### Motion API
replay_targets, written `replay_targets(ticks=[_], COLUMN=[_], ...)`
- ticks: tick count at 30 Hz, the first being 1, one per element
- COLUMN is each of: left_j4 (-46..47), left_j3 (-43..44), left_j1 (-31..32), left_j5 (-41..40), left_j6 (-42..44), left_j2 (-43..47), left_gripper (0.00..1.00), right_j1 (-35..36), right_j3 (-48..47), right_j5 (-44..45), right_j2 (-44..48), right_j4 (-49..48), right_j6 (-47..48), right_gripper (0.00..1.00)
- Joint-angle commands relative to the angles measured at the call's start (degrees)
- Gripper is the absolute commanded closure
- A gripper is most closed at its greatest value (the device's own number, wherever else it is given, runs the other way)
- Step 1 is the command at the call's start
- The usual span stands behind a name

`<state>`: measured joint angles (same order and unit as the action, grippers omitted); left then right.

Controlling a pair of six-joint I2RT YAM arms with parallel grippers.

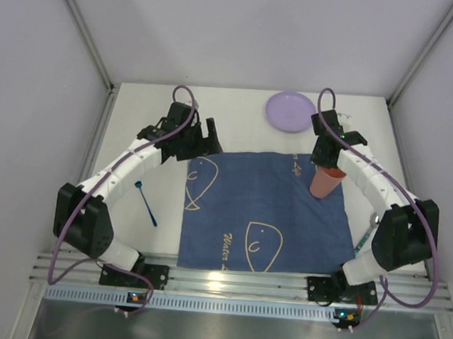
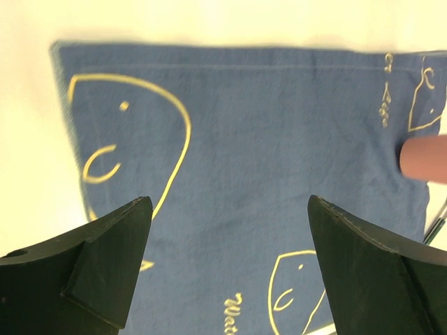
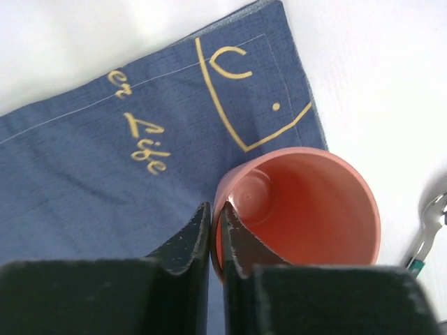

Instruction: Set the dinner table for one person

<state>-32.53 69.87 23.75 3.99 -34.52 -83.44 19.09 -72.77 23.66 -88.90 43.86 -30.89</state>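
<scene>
The dinner table [image 1: 239, 108] is a plain white tabletop with a dark blue cloth [image 1: 266, 212] spread at its middle. My right gripper [image 1: 329, 168] is shut on the rim of a salmon-pink cup [image 1: 325, 183] over the cloth's far right corner. In the right wrist view one finger is inside the cup [image 3: 314, 209] and one outside, the gripper [image 3: 215, 208] pinching its wall. My left gripper [image 1: 206, 140] hangs open at the cloth's far left corner. In the left wrist view the gripper [image 2: 229, 204] has only cloth [image 2: 244, 139] between its wide fingers.
A lilac plate [image 1: 288, 111] lies at the back of the table. A blue-handled utensil [image 1: 146, 203] lies left of the cloth. A metal spoon with a teal handle [image 1: 368, 230] lies right of it, also in the right wrist view [image 3: 427, 237].
</scene>
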Motion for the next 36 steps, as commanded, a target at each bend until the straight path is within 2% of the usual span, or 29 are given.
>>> replay_targets(ticks=[1, 2, 4, 5, 6, 12, 18, 20, 25, 30, 36], left_j4=[9.7, 10.7, 13.7, 14.9, 15.7, 21.4, 20.1, 20.6, 32.0, 29.5, 32.0], left_j3=[6.2, 7.4, 10.7, 11.9, 13.2, 26.0, 48.1, 54.9, 58.4, 68.1, 69.1], left_j1=[0.1, 0.1, 0.1, 0.0, 0.0, -0.2, -0.3, -0.6, -0.8, -0.8, -0.4], left_j5=[2.6, 3.3, 5.1, 5.6, 7.0, 10.4, 15.4, 17.7, 21.2, 22.3, 21.5], left_j6=[-1.3, -1.5, -2.1, -2.5, -2.8, -6.3, -8.4, -11.8, -21.2, -22.5, -22.3], left_j2=[-6.5, -8.3, -13.6, -15.3, -17.0, -31.2, -48.5, -55.0, -64.3, -73.1, -76.2], left_gripper=[0.02, 0.02, 0.02, 0.02, 0.02, 0.02, 0.02, 0.02, 0.02, 0.02, 0.02], right_j1=[0.8, 0.9, 1.1, 1.2, 1.2, 1.8, 1.8, 1.9, 1.2, -0.3, -2.9], right_j3=[-0.1, -0.8, -2.2, -2.9, -4.2, -7.5, -12.4, -14.9, -16.8, -14.3, -11.4], right_j5=[-3.3, -3.8, -3.6, -3.7, -3.3, -2.5, -0.6, 0.0, 1.7, 3.0, 3.9], right_j2=[6.0, 6.0, 5.6, 5.3, 5.1, 4.5, 5.8, 6.5, 9.4, 12.2, 12.6], right_j4=[1.4, 1.8, 3.8, 4.3, 5.0, 8.3, 13.3, 15.0, 19.3, 21.3, 21.9], right_j6=[-2.3, -2.0, -1.3, -1.2, -0.9, -1.4, -1.7, -1.4, -1.5, -2.3, -1.6], right_gripper=[0.90, 0.79, 0.71, 0.63, 0.60, 0.60, 0.60, 0.59, 0.59, 0.59, 0.59])
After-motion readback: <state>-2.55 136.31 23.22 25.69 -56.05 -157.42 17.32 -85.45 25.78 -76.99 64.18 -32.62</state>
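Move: Far out beyond the left hand lies the purple plate, about 34 cm ahead, 29 cm to its right and 14 cm below; the blue placemat's middle is some 6 cm back and 21 cm right of that hand. The right hand still pinches the cup's left wall, the cup's middle about 4 cm right, 1 cm back and 6 cm below. From the right hand, the plate is roughly 32 cm ahead and 9 cm left, the spoon 11 cm back and 17 cm right. Reaching forward some 26 cm and right 19 cm towards the plate's left rim, the left hand drops about 10 cm, mostly late, and rolls roughly 35 degrees so its wide-open fingers swing rightward at the plate. The right hand opens partway, lets go of the cup's wall, lifts clear, then also draws back and finally a little right. ##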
